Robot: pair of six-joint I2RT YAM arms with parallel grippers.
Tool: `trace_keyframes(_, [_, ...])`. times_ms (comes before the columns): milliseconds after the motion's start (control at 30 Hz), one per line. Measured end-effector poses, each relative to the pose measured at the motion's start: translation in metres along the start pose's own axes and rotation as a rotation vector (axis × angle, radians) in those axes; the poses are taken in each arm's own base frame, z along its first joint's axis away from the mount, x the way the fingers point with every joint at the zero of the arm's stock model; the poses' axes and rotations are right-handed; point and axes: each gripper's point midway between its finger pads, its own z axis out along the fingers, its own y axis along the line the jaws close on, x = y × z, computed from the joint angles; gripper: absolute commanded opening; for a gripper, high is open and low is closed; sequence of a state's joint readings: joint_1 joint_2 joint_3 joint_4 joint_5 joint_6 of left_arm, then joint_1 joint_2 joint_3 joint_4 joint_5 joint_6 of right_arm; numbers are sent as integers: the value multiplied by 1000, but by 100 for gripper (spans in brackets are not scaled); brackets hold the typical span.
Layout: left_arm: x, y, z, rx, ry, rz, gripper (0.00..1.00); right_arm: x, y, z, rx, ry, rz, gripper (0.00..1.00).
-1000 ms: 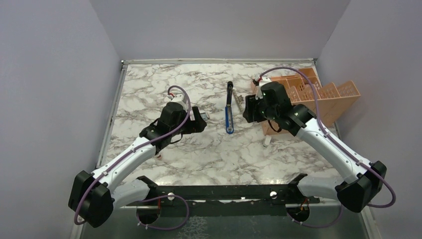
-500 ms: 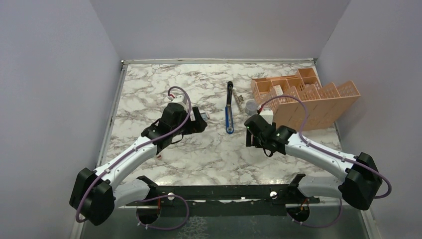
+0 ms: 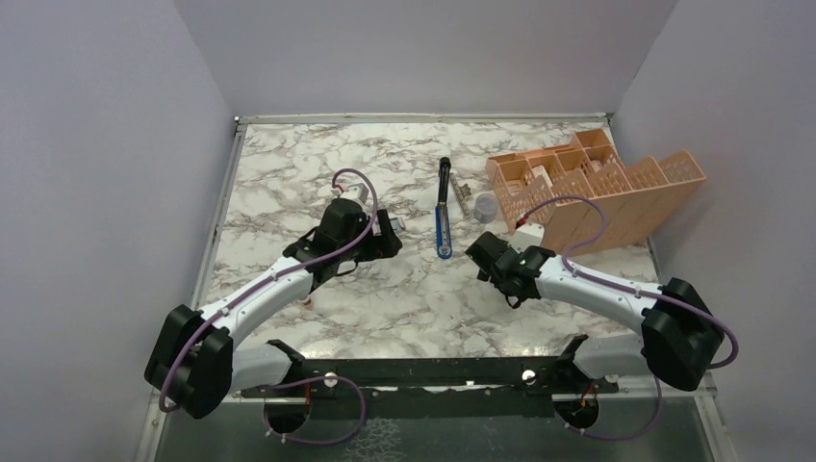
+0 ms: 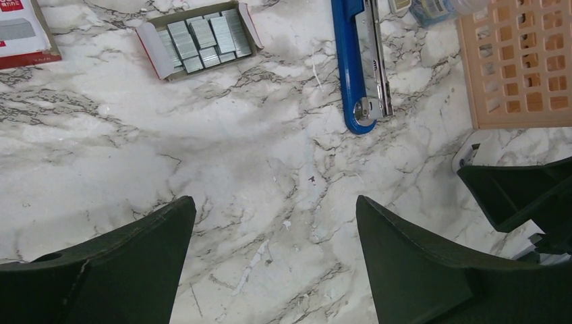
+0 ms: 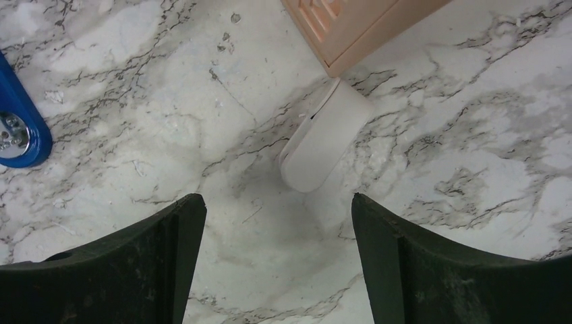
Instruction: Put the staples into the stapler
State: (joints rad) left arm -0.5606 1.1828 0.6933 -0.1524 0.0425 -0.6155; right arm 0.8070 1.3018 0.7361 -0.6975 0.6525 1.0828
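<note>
The stapler (image 3: 443, 208), slim, blue and black, lies lengthwise at the table's middle. In the left wrist view the stapler (image 4: 361, 61) shows its metal channel facing up. The staples (image 4: 200, 39) lie as silvery strips in a small open tray, with the red-and-white box (image 4: 23, 34) to its left. My left gripper (image 4: 275, 202) hovers open over bare marble, near of the tray and left of the stapler. My right gripper (image 5: 276, 199) is open and empty, right of the stapler's blue end (image 5: 17, 121).
An orange mesh basket (image 3: 597, 188) with compartments stands tilted at the back right. A white oblong object (image 5: 324, 135) lies just beyond my right gripper's jaws, against the basket's corner (image 5: 351, 27). A small clear cup (image 3: 487, 205) sits between stapler and basket.
My right arm pulled back from the basket toward the near side and lowered beside the stapler's blue end, its jaws opening wide. The basket shifted slightly right. The left arm barely moved.
</note>
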Motion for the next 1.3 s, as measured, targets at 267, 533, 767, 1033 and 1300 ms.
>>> trace_keyframes(267, [6, 2, 6, 2, 28, 6, 89, -5, -4, 11, 50, -39, 1, 76])
trace_keyframes(533, [3, 3, 7, 2, 21, 3, 89, -3, -10, 25, 129, -65, -39, 65])
trace_keyframes(767, [3, 4, 7, 3, 22, 2, 89, -5, -11, 31, 175, -84, -43, 47])
trace_keyframes(1033, [5, 6, 7, 3, 29, -2, 89, -4, -12, 30, 172, -74, -72, 38])
trace_keyframes(1300, [11, 8, 8, 12, 37, -8, 89, -1, 5, 11, 16, 1, -93, 33])
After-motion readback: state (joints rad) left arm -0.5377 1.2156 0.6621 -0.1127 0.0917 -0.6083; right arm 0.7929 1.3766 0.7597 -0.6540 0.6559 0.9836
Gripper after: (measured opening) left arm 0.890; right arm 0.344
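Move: The small white case lies just under the right gripper, about 3 cm ahead, 2 cm to its right and 4 cm below. From that gripper the organizer's middle is some 18 cm ahead and 18 cm right, the plastic tub about 15 cm ahead and 5 cm left, and the opened stapler's middle roughly 15 cm ahead and 14 cm left. From the left gripper the white case is about 29 cm right, 5 cm back and 10 cm below. Ease the right gripper down, to the right and slightly forward, about 3 cm in all, onto the small white case by the organizer's near corner, rolling its left side down some 10 degrees. Close the fingers from wide open to about a third and pinch the case's near end. Then, keeping hold, draw about 2 cm left and 1 cm up, undoing part of the roll. ##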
